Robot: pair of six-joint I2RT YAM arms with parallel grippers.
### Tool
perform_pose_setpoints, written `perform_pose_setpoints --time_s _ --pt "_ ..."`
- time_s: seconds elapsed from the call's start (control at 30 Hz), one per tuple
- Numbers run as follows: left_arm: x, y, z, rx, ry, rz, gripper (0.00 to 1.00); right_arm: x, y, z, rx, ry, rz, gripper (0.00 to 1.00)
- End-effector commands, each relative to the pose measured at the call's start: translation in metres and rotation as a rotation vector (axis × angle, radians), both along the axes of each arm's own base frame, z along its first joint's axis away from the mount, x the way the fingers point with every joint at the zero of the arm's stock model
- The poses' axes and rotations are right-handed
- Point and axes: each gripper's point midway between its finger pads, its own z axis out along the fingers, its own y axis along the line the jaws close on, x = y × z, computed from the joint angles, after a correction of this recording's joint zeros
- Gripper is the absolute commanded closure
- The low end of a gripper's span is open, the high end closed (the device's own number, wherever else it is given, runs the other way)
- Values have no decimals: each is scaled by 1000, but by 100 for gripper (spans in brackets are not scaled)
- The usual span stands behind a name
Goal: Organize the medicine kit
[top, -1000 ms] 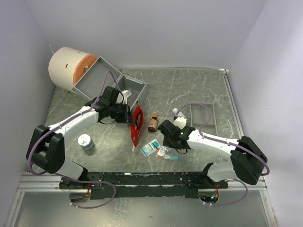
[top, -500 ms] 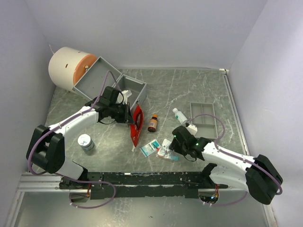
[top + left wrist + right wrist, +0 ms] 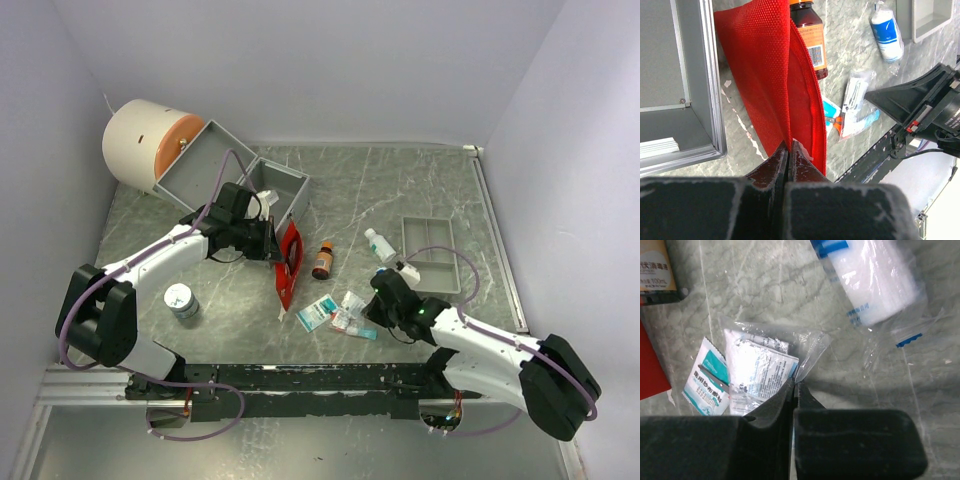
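The open grey medicine kit case stands at the back left. My left gripper is shut on the edge of the red pouch, which is held upright just in front of the case. A brown bottle lies right of the red pouch. My right gripper is shut on a corner of a clear plastic bag of sachets lying on the table. Beside it lies a teal sachet. A white bottle in its own bag lies beyond.
A shallow grey divided tray sits at the right, with the white bottle just left of it. The big white drum stands behind the case. A small round tin sits near the left arm.
My right arm stayed by the sachets and shut on the clear bag. The left arm and pouch held still.
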Motion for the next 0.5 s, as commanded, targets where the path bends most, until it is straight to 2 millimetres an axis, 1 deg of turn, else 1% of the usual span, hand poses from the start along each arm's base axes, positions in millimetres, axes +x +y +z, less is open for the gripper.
perform_pose_setpoints --time_s 0.0,0.1,0.23,0.3,0.47 --pt "1 -7 4 -29 -31 -32 93 16 -11 21 -102 -69 7 100" --pt "0 -10 7 -49 -30 -34 93 25 -17 42 -172 -94 15 100" --pt "-1 -15 14 -86 -23 -35 93 32 -28 67 -280 -84 13 100" --pt "-1 -17 17 -103 -14 -29 93 35 -29 79 -307 -88 22 100" --pt "2 -22 29 -145 -14 -11 93 46 -23 109 -324 -119 49 100"
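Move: The right hand, its fingers already shut on the clear bag of packets at table level, is bound for the red first aid kit pouch in the left hand, about 19 cm to its left, 12 cm ahead and 6 cm higher. From the right hand the amber bottle lies some 14 cm ahead and 10 cm left, the green-and-white sachet 1 cm ahead and 11 cm left, and the bandage roll 8 cm ahead and 5 cm right. From the left hand the pouch's middle sits about 2 cm ahead, 3 cm right and 4 cm lower. Keeping its pinch on the edge of the clear bag, the right hand lifts it off the table, rising about 10 cm and going some 5 cm forward with hardly any sideways travel, while the wrist tilts some 15 degrees so that the fingertips swing to the right and slightly outward. The left hand keeps its closed grip on the red pouch and shifts it only about a centimetre, up and to the right. ##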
